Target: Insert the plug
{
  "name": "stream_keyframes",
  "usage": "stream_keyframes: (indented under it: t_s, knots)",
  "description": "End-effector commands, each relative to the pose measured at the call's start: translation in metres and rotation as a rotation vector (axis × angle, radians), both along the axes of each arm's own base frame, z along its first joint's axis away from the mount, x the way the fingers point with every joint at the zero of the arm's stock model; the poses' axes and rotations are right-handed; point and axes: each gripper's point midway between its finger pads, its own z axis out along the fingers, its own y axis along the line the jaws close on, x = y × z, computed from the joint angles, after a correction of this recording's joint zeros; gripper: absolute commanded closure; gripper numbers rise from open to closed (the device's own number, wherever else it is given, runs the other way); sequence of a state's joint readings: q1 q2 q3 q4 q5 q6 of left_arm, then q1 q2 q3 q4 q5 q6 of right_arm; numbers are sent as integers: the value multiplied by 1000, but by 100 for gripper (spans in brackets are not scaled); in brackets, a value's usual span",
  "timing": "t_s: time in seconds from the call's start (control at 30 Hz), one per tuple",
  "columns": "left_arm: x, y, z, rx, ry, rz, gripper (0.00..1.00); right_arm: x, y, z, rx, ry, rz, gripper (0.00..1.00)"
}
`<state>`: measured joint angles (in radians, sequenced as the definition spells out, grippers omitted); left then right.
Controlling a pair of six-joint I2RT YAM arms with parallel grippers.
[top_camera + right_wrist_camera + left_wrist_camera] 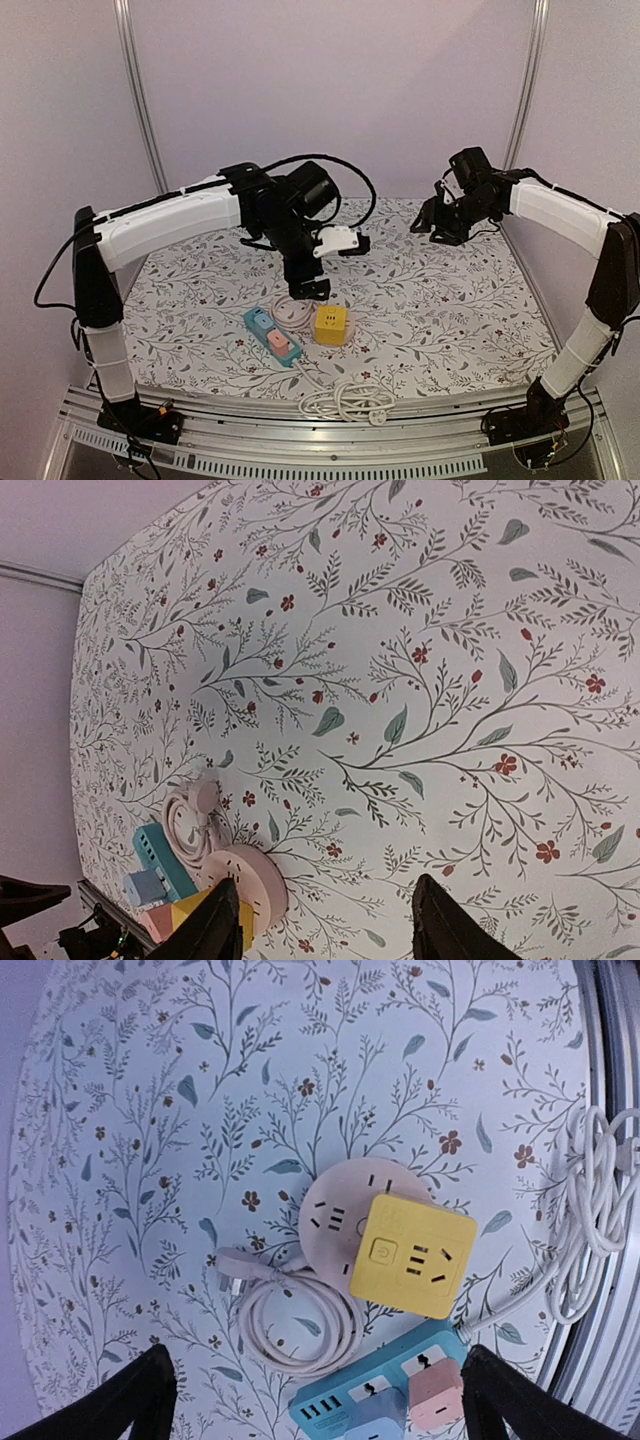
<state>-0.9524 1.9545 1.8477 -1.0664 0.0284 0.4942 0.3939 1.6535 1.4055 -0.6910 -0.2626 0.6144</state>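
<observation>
A pale pink plug lies flat on the floral cloth at the end of its coiled cord. The cord runs to a round pink socket hub. A yellow cube socket overlaps the hub's edge. My left gripper hangs open above this cluster with nothing between its fingers; from above it shows as the left gripper over the yellow cube. My right gripper is raised at the back right, open and empty. Its wrist view shows the right gripper, the hub and the plug.
A blue power strip carrying a pink adapter and a blue one lies just to the left of the hub. Its white cord runs to a bundle near the table's front edge. A metal rail borders the front.
</observation>
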Motion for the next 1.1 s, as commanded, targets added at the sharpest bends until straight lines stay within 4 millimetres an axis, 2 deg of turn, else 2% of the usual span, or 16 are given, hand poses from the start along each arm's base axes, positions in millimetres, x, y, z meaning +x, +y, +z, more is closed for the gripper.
stream_keyframes:
  t_s: [0.0, 0.23, 0.3, 0.37, 0.5, 0.6, 0.67, 0.77, 0.83, 0.9, 1.0, 1.07]
  knots:
    - [25, 24, 63, -89, -140, 141, 1, 29, -4, 28, -37, -124, -4, 42]
    - [53, 66, 128, -180, -315, 347, 0, 53, -5, 75, -62, -283, 5, 34]
    - [62, 81, 143, -200, -372, 420, 1, 54, 1, 91, -43, -343, 52, 33]
    - [67, 94, 156, -225, -411, 488, 1, 54, 5, 113, -20, -440, 84, 28]
    - [79, 121, 181, -308, -486, 649, 1, 46, 2, 147, 9, -610, 97, 4]
    - [90, 148, 198, -377, -540, 809, 0, 36, -1, 171, 26, -718, 107, 1]
    - [95, 167, 206, -415, -558, 909, 1, 31, -2, 180, 33, -760, 111, 1]
    - [101, 199, 206, -494, -585, 1057, 1, 24, -4, 183, 51, -779, 109, 1]
    - [98, 231, 216, -649, -591, 1219, 1, 21, -5, 178, 70, -765, 96, 1]
    - [95, 258, 213, -781, -580, 1339, 1, 20, -9, 169, 87, -728, 50, 1]
    - [87, 283, 211, -917, -588, 1421, 1, 15, -13, 159, 124, -682, 0, 1]
    - [82, 295, 205, -941, -581, 1469, 1, 11, -16, 155, 145, -671, -29, 1]
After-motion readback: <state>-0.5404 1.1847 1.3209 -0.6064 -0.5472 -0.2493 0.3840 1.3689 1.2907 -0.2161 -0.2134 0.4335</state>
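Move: The yellow plug stands almost beneath the open left hand, some 3 cm back, 1 cm to its right and 13 cm down, on the round pink socket. The pink cord coil is about 3 cm ahead and 9 cm left of the hand, and the teal strip 5 cm back and 13 cm left, both around 17 cm down. From the right hand, the yellow plug lies roughly 15 cm back, 24 cm left and 15 cm down. Up and away from the yellow plug first, then sweeping left: the left hand climbs about 20 cm, moves nearly 30 cm left and some way forward, fingers wide, swinging counter-clockwise and lifting from pointing down to pointing outward. The right hand also rises, reaching slightly forward, then easing back and sinking a little at the end; its fingers tip up about 40 degrees and open wide from half open. ##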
